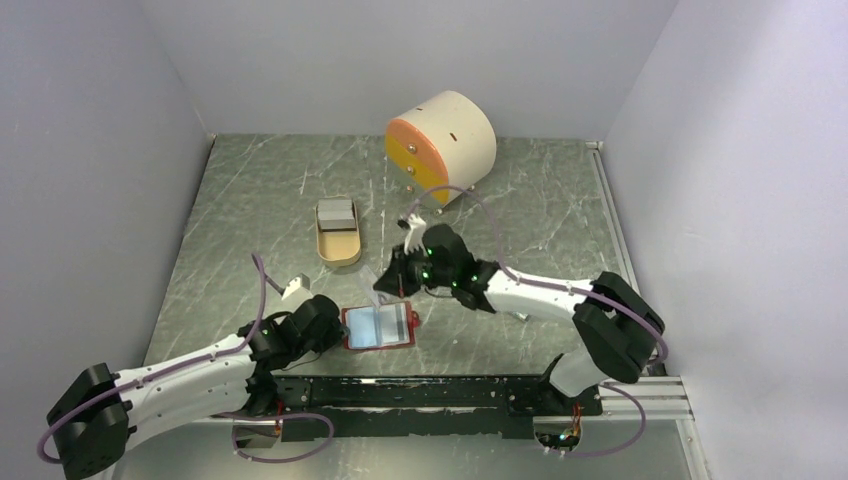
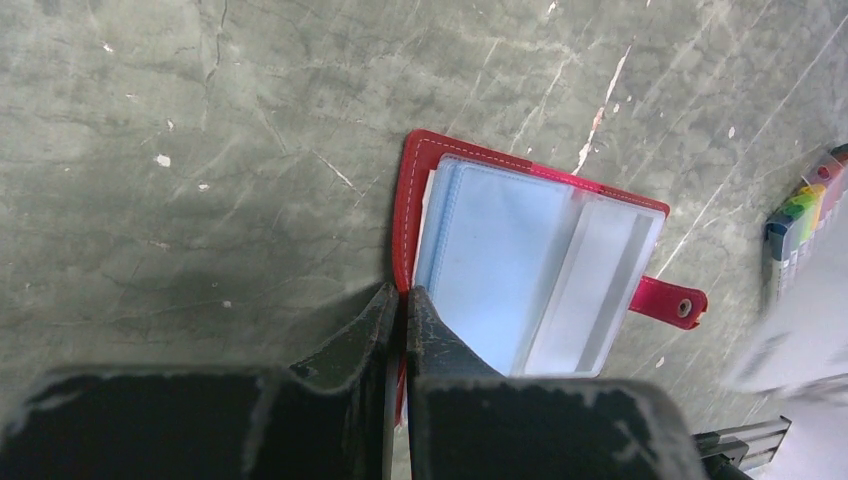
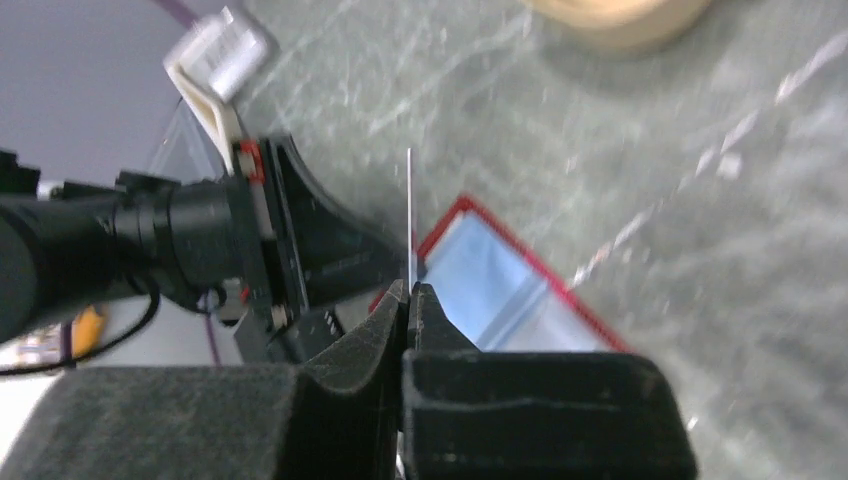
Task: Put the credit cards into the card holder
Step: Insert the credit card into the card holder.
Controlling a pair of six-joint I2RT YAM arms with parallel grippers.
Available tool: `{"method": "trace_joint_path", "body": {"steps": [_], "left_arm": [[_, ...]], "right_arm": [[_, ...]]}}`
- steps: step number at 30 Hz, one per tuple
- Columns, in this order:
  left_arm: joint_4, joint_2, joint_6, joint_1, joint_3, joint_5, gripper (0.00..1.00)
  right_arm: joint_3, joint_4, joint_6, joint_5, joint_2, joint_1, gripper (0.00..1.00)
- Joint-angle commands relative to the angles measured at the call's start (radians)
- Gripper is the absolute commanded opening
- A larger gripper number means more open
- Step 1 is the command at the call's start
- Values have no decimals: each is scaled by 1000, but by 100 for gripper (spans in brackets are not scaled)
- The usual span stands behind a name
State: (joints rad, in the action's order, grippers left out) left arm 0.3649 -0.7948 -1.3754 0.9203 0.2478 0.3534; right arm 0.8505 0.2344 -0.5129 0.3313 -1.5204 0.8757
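The red card holder (image 1: pixel 380 327) lies open on the table with its pale blue pockets (image 2: pixel 520 270) facing up and its snap tab (image 2: pixel 668 301) pointing away from my left gripper. My left gripper (image 2: pixel 403 295) is shut on the holder's red left edge. My right gripper (image 3: pixel 410 290) hovers just above the holder (image 3: pixel 500 290), shut on a thin silver-grey credit card (image 3: pixel 410 215) seen edge-on. That card (image 1: pixel 385 287) hangs tilted over the middle of the holder's back edge. More credit cards (image 1: pixel 336 213) lie stacked in the tan tray.
A tan oval tray (image 1: pixel 340 250) stands behind the holder. A cream drum with an orange and yellow face (image 1: pixel 442 148) sits at the back. Something rainbow-coloured shows beyond the snap tab in my left wrist view. Grey walls enclose the table.
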Motion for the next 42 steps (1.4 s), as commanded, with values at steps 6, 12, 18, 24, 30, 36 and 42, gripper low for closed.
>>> {"method": "trace_joint_path", "body": {"steps": [6, 12, 18, 24, 30, 36, 42], "left_arm": [[-27, -27, 15, 6, 11, -7, 9], [-36, -22, 18, 6, 13, -11, 9], [-16, 0, 12, 6, 13, -8, 9], [-17, 14, 9, 6, 5, -10, 9], [-27, -3, 19, 6, 12, -17, 9], [-23, -1, 16, 6, 9, -21, 9], [-34, 5, 13, 6, 2, -19, 9]], "right_arm": [[-308, 272, -346, 37, 34, 11, 0], [-395, 422, -456, 71, -40, 11, 0], [-393, 363, -450, 21, -37, 12, 0], [-398, 341, -430, -16, -47, 5, 0], [-410, 423, -458, 21, -108, -1, 0], [-445, 396, -467, -30, -50, -11, 0], [-443, 408, -472, -21, -63, -13, 0]]}}
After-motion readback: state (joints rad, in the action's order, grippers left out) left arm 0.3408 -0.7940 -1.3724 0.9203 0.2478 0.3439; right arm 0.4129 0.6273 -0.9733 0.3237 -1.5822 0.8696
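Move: The right hand already pinches a card; the open card holder lies beneath, its middle about 13 cm below the hand, 6 cm back and roughly 1 cm to the right. The card tray stands some 15 cm ahead of this hand and 8 cm to its left, 12 cm lower. The left hand still grips the holder's left edge, so the holder's middle is about 8 cm to its right, level fore and aft, 1 cm below. The right hand carries its card down about 10 cm, back and right, rolling some 30 degrees, towards the holder. ##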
